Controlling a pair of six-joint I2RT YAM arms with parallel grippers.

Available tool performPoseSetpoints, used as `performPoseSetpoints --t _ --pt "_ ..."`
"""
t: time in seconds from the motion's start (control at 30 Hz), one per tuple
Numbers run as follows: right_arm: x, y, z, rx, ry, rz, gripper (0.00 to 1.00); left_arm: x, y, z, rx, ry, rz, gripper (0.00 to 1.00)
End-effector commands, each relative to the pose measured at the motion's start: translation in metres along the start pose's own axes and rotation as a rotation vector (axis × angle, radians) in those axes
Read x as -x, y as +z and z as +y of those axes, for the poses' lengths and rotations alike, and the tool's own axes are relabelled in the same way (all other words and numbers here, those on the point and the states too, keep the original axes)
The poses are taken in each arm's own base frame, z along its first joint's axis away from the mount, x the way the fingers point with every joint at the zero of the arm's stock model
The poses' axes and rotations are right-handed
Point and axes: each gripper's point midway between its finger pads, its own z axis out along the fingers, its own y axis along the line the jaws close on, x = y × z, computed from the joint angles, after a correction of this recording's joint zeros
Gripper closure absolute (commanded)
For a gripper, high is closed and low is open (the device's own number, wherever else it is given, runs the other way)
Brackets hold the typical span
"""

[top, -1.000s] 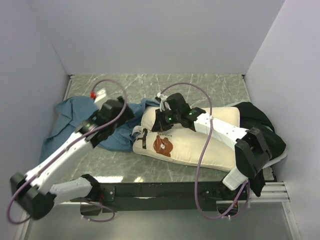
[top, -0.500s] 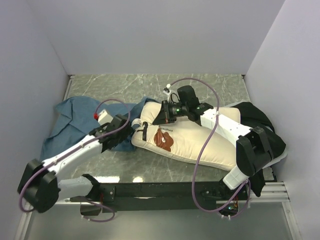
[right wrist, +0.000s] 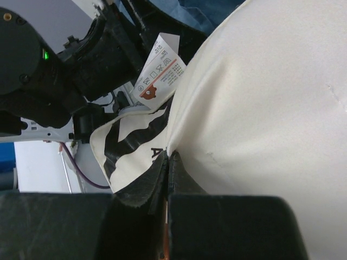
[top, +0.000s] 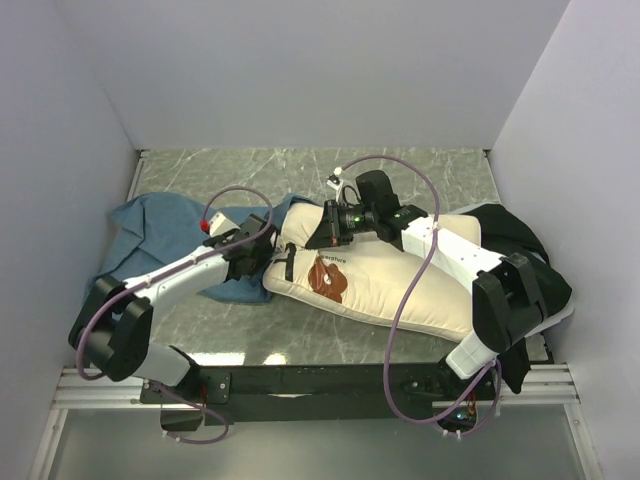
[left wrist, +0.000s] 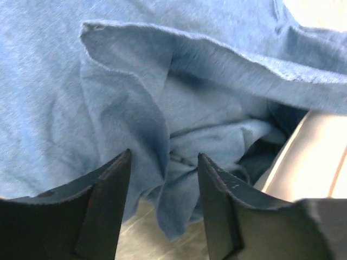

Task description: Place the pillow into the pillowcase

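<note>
The cream pillow [top: 400, 285] with its brown bear face lies across the middle of the table in the top view. My right gripper [top: 318, 233] is at the pillow's far left end. In the right wrist view that gripper [right wrist: 168, 157] is shut on a pinch of the pillow's [right wrist: 260, 97] cream cloth, just below the small tag [right wrist: 160, 73]. The dusty-blue pillowcase [top: 150, 235] lies crumpled on the left. My left gripper [top: 260, 260] sits low at its right edge. Its jaws [left wrist: 162, 162] stand apart around a hanging fold of the pillowcase [left wrist: 135, 81].
A black fabric bundle [top: 512, 235] lies at the right end of the pillow, by the right wall. Grey walls close in the marble table [top: 400, 165] on three sides. Purple cables loop over both arms.
My left arm has swung down and right to the pillowcase's edge beside the pillow, and its jaws have narrowed. The right gripper has pulled the pillow's left end slightly backward, then held still.
</note>
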Motion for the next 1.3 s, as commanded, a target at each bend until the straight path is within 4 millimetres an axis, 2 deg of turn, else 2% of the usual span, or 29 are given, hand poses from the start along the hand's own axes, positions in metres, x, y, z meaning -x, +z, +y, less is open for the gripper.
performPoseSetpoints --t 0.0,0.07,0.1,0.3,0.4,0.47,0.63,0.73,0.83,0.9,0.93,1.0,1.03,1.07,1.1,1.13,1.17,1.23,1.27 --pt "0.023 -0.014 0.034 0.099 -0.088 -0.067 1.00 0.018 0.004 -0.018 0.016 -0.052 -0.069 0.48" --pt "0.023 -0.014 0.033 0.100 -0.088 -0.067 1.00 0.021 0.006 -0.018 0.027 -0.035 -0.083 0.52" --pt "0.022 -0.013 0.033 0.099 -0.086 -0.064 1.00 0.022 0.009 -0.017 0.038 -0.024 -0.094 0.58" --pt "0.025 -0.013 0.036 0.113 -0.086 -0.071 1.00 0.027 0.018 0.005 0.070 0.049 -0.103 0.67" --pt "0.027 -0.012 0.036 0.115 -0.083 -0.073 1.00 0.028 0.015 0.014 0.065 0.091 -0.099 0.60" --pt "0.028 -0.012 0.034 0.104 -0.087 -0.079 1.00 0.027 0.016 0.020 0.063 0.106 -0.100 0.61" --pt "0.029 -0.006 0.026 0.078 -0.082 -0.083 1.00 0.026 0.022 0.018 0.052 0.119 -0.073 0.62" --pt "0.029 -0.004 0.025 0.084 -0.076 -0.084 1.00 0.025 0.025 -0.001 -0.018 0.147 -0.059 0.64" --pt "0.031 -0.001 0.023 0.078 -0.065 -0.089 1.00 0.019 0.023 -0.015 -0.078 0.191 -0.022 0.97" --pt "0.034 -0.001 0.020 0.060 -0.060 -0.103 1.00 0.014 0.016 -0.017 -0.112 0.218 0.015 0.99" --pt "0.037 -0.001 0.018 0.043 -0.057 -0.115 1.00 0.010 0.012 -0.011 -0.115 0.245 0.031 0.99" --pt "0.045 -0.001 0.013 -0.001 -0.050 -0.157 1.00 0.004 -0.010 -0.014 -0.201 0.263 0.083 0.99" --pt "0.047 -0.001 0.009 -0.020 -0.047 -0.174 1.00 -0.004 -0.014 -0.002 -0.207 0.279 0.112 0.99" --pt "0.054 -0.002 0.002 -0.068 -0.044 -0.215 1.00 -0.001 -0.031 -0.004 -0.262 0.273 0.121 0.99" --pt "0.056 -0.002 0.000 -0.084 -0.031 -0.234 1.00 -0.007 -0.041 -0.002 -0.292 0.284 0.158 0.99" --pt "0.057 -0.001 -0.006 -0.105 -0.020 -0.253 1.00 -0.014 -0.046 0.011 -0.295 0.313 0.193 0.99" --pt "0.061 -0.002 -0.005 -0.108 -0.021 -0.280 1.00 -0.014 -0.061 0.011 -0.349 0.316 0.204 0.99" --pt "0.069 -0.002 -0.018 -0.183 -0.008 -0.341 1.00 -0.030 -0.076 0.023 -0.396 0.358 0.288 0.99" --pt "0.072 -0.003 -0.020 -0.205 -0.009 -0.359 1.00 -0.032 -0.091 0.022 -0.446 0.368 0.302 0.99"
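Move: Partly open, the left hand hangs just over the pillowcase's loose rim, which lies about 2 cm ahead, 2 cm left and 3 cm below; the end of the pillow is some 5 cm to its right, 3 cm ahead and 3 cm higher, and the bear print about 11 cm right and 2 cm back. The right hand already grips that pillow end, with the pillowcase rim about 8 cm to its left, 2 cm ahead and some 12 cm lower. The left hand noses about 2 cm forward, shifts roughly 4 cm left and a couple down into the cloth, then comes back right as its fingers shut on the pillowcase's rim, and with that pinch it lifts about 5 cm and draws some 6 cm back beside the pillow's end, turning about 25 degrees clockwise. The right hand keeps its grip on the pillow, staying nearly still at first and only late pushing it about 4 cm forward with a slight clockwise turn. ##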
